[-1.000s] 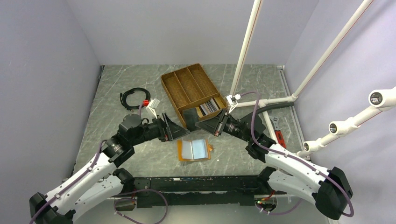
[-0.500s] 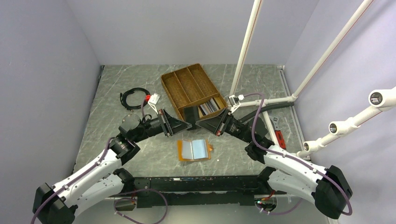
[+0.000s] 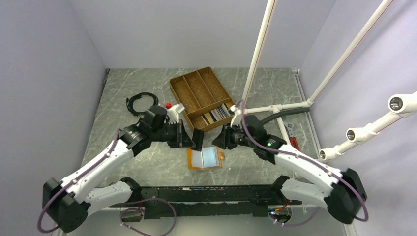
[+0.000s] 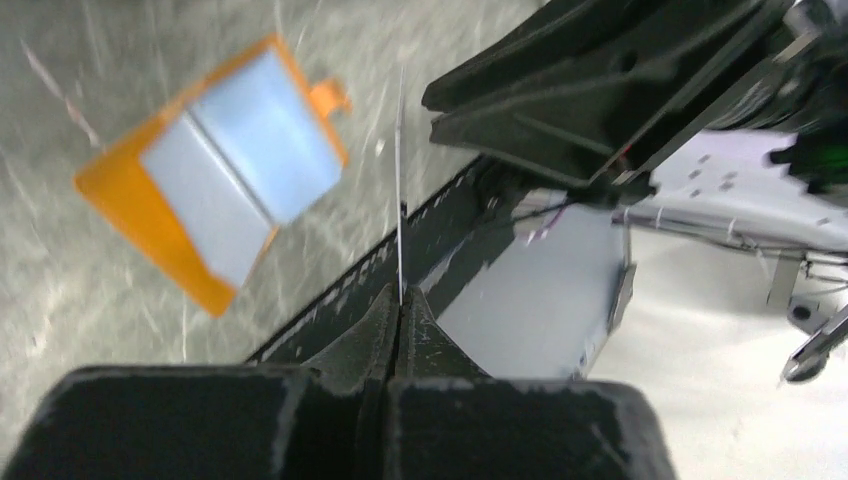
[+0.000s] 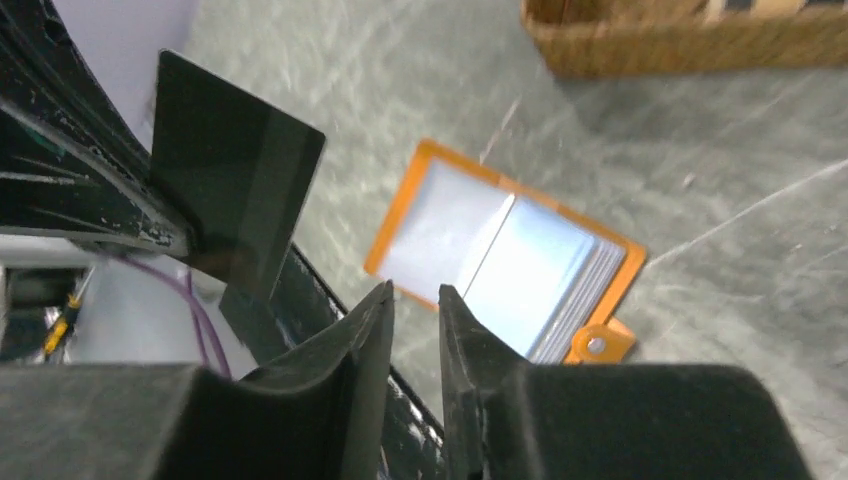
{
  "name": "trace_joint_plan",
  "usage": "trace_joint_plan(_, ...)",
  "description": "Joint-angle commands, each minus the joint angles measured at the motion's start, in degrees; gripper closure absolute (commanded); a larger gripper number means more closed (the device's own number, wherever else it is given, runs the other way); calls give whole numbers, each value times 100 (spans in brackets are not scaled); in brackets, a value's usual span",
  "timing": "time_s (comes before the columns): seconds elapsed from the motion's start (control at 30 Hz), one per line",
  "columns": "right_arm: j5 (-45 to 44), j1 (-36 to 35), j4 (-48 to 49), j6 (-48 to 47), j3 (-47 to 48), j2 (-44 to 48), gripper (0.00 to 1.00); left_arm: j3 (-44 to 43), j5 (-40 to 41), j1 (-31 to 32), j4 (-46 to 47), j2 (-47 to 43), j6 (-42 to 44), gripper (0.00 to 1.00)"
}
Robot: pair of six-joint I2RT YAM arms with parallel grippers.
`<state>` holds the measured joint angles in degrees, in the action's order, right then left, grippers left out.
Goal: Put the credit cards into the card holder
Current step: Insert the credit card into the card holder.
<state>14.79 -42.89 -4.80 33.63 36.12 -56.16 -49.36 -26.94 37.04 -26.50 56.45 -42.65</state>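
Observation:
A dark credit card (image 3: 198, 140) is pinched in my left gripper (image 3: 194, 141), just above the far left edge of the card holder (image 3: 204, 158). In the left wrist view the card (image 4: 400, 180) shows edge-on, rising from the shut left gripper (image 4: 400, 298). The orange holder (image 4: 215, 185) lies open on the table with its pale blue lining up. My right gripper (image 5: 415, 295) hovers over the holder (image 5: 500, 255), slightly open with nothing between its fingers; the dark card (image 5: 235, 200) is to its left. More credit cards (image 3: 220, 112) lie in the tray.
A brown divided wicker tray (image 3: 196, 88) stands behind the holder. A black cable coil (image 3: 140, 102) lies at the left. White pipes (image 3: 258, 54) rise at the right, and a red tool (image 3: 294, 142) lies beside them.
My left gripper shut on the dark card and my right gripper opened and let it go. Both grippers moved lower.

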Motion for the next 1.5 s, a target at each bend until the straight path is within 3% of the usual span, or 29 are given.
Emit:
trace_joint_plan(0.0, 1060, -8, 5, -510, 321, -908, 85, 186, -937, -67, -622, 481, 234, 100)
trace_joint_plan(0.07, 1283, -1, 397, -331, 279, -1259, 100, 376, -1196, -144, -222, 617, -13, 100)
trace_joint_plan(0.37, 1195, 157, 1169, -52, 42, -2401, 100, 1140, -1550, -220, 1021, 1564, -732, 100)
trace_joint_plan(0.7, 1328, 439, 1785, 45, -466, -3041, 100, 1522, -1791, -616, 1490, 2056, -485, 100)
trace_joint_plan(1.47, 1355, 475, 1827, 17, -544, -3165, 100, 2035, -2034, -734, 2605, 2521, -510, 100)
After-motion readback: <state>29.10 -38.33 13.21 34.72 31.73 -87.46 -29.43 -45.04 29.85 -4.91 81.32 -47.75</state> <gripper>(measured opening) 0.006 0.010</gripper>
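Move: The left hand holds the black card, with the open card holder's middle about 5 cm to its right, 1 cm back and 18 cm below. From the right hand the holder lies some 5 cm left, 2 cm back and 15 cm down. The wicker tray's middle is roughly 28 cm ahead of the left hand and 4 cm to its right, 16 cm below; the coiled cable is about 27 cm ahead and 25 cm to its left, near table level. Down go both hands together onto the open holder. The left, still pinching the black card, sinks about 16 cm, easing slightly back and tilting some 30 degrees, quickly at first and then creeping, to bring the card over the left-hand page. The right shuts its fingers early, drops about 13 cm to set their tips on the right-hand clear sleeves, then holds still there. ##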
